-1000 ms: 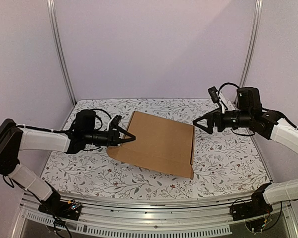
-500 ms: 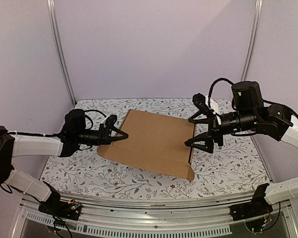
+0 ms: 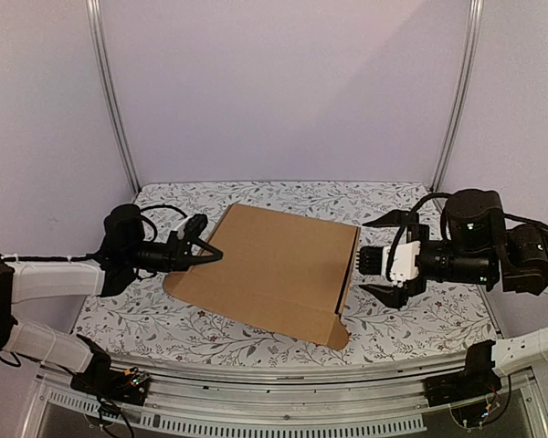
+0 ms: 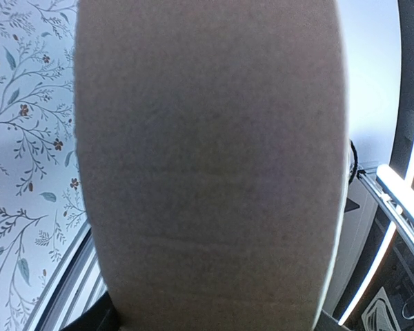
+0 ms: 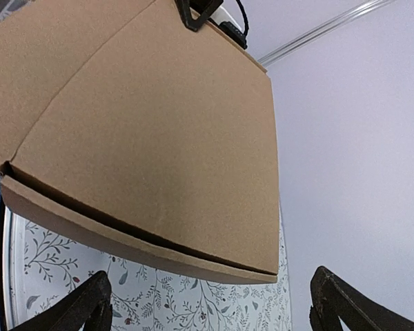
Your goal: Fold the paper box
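Note:
The paper box (image 3: 274, 265) is a flat brown cardboard slab held up tilted above the flowered table, its right front corner lowest. At the box's left corner my left gripper (image 3: 210, 251) is shut on it, one finger above and one below. Cardboard (image 4: 207, 165) fills the left wrist view and hides those fingers. My right gripper (image 3: 373, 257) stands wide open just off the box's right edge, touching nothing. In the right wrist view the box (image 5: 145, 124) shows a dark slit between its two layers above my right gripper (image 5: 214, 310). The left gripper (image 5: 200, 14) shows at the far corner.
The flowered table cloth (image 3: 411, 319) lies under everything. Metal frame posts (image 3: 110, 91) stand at the back corners, with lilac walls behind. A metal rail (image 3: 274, 401) runs along the near edge by the arm bases.
The left gripper has drawn back to the left, pulling the box with it. The right arm has risen a little and turned its open jaws upright at the box's right edge.

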`<state>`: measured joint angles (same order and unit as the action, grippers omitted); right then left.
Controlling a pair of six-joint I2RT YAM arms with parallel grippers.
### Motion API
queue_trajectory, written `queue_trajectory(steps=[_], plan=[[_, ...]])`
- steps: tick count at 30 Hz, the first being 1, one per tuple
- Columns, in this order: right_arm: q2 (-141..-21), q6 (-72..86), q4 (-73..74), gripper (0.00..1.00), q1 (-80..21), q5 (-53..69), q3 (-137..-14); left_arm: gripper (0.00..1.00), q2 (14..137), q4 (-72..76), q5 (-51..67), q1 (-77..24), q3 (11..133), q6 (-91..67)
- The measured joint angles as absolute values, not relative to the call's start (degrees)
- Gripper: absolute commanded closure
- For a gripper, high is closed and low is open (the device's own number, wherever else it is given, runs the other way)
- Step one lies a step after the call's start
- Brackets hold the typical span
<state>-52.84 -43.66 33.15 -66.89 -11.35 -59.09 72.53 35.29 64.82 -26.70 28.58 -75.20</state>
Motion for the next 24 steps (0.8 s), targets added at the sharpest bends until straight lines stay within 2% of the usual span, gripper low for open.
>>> queue_trajectory(steps=[10,17,24], plan=[[-52.9,-54.85,28.36,0.01,-74.96,-22.24,-55.46,0.63,69.25,35.22,66.35,-26.44,28.1,-75.09],[-52.31,-68.66,12.53,0.01,-85.6,-31.31,-40.73,0.63,68.6,34.96,67.83,-26.44,27.88,-74.11],[-52.23,-79.81,-1.21,0.01,-87.72,-36.21,-36.6,0.63,67.96,34.76,69.8,-26.39,27.35,-73.28]])
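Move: Just off the right fingertips, wide open and empty, hangs the box, gripped by the left hand. The middle of its right side is about 3 cm back, 4 cm to the left and 8 cm below them. Its near right corner is roughly 12 cm back, 5 cm to the left and 10 cm below. From the left hand that right side lies some 31 cm to the right, 7 cm back and about level. Swinging back, down and left towards the near part of the box's right side, the right hand dips about 6 cm, then rises some 2 cm at the end, its fingers wide open and tipping up from a downward slant to nearly level, some 40 degrees. The left hand keeps its grip and eases the box back 2 to 3 cm and slightly up, turning it a little clockwise. ##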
